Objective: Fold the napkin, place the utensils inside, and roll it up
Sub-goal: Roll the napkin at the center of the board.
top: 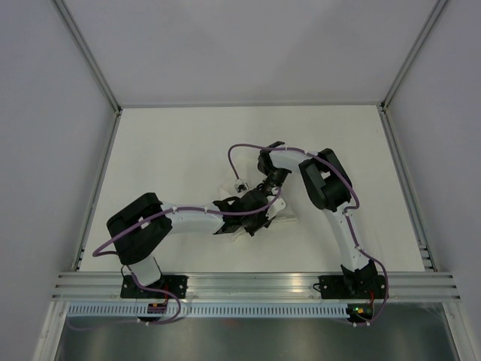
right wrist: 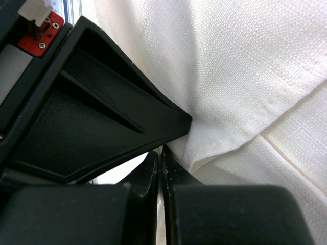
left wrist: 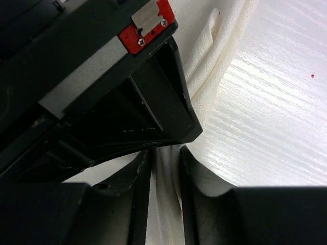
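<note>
The white napkin (top: 284,216) lies bunched at the table's middle, mostly hidden under both grippers. My left gripper (top: 246,218) is shut on a strip of napkin cloth; in the left wrist view the cloth (left wrist: 205,76) runs down between the fingers (left wrist: 166,153). My right gripper (top: 260,200) sits against the left one. In the right wrist view its jaws (right wrist: 160,155) are pressed together at a folded corner of the napkin (right wrist: 245,76), with a sliver of cloth between them. No utensils show in any view.
Each wrist view is half filled by the other gripper's black body with a red tag (left wrist: 102,87) (right wrist: 87,117). Purple cables loop over both arms (top: 240,150). Grey walls and metal rails (top: 98,188) bound the white table.
</note>
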You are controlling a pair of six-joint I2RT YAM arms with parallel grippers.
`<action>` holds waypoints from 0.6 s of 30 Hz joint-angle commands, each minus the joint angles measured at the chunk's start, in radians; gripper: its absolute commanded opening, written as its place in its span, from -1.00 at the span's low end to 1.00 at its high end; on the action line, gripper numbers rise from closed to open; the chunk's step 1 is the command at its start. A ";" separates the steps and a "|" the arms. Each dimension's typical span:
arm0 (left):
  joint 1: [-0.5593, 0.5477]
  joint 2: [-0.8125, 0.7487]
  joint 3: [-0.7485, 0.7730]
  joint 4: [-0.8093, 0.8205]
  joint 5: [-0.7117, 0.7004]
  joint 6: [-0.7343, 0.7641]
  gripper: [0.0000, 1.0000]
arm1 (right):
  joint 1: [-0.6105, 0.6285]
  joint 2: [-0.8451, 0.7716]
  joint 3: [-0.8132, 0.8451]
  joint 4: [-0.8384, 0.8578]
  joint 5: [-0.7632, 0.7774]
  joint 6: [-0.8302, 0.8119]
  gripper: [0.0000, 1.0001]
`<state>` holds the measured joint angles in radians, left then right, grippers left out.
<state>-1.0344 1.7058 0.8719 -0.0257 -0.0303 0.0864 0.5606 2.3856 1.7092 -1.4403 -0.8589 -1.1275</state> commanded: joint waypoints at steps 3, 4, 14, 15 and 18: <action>0.014 0.031 -0.011 0.041 0.058 -0.025 -0.95 | 0.010 0.014 -0.023 0.092 0.026 0.017 -0.92; 0.016 0.029 -0.014 0.044 0.061 -0.030 -0.95 | 0.010 0.006 -0.031 0.104 0.024 0.023 -0.88; 0.056 -0.008 -0.100 0.145 0.124 -0.028 -0.95 | -0.034 -0.227 -0.152 0.326 -0.037 0.193 -0.26; 0.062 -0.011 -0.120 0.176 0.130 -0.028 -0.95 | -0.044 -0.242 -0.155 0.345 -0.043 0.216 -0.25; 0.079 -0.026 -0.160 0.228 0.147 -0.022 -0.95 | -0.083 -0.302 -0.177 0.431 -0.061 0.305 -0.18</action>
<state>-0.9741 1.6817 0.7723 0.1593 0.0677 0.0814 0.5083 2.1746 1.5383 -1.1732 -0.8707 -0.9005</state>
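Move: Each hand has a stretch of the napkin's near rolled edge at its fingertips, a centimetre or two above the table. The napkin's middle lies about 5 cm ahead of the left hand, and some 2 cm ahead and 7 cm to the left of the right hand. Its loose right corner is roughly 5 cm to the right of the right hand and 2 cm back; its near-left corner is about 8 cm left of the left hand and 4 cm back. Forward and up, by about 2 cm each way, the right hand draws off the napkin's near edge after first opening its fingers to let go of the fold, turning some 10 degrees clockwise as it leaves. The left hand keeps its pinch on the rolled edge, all but in place, and rolls a little so that its left side dips. ##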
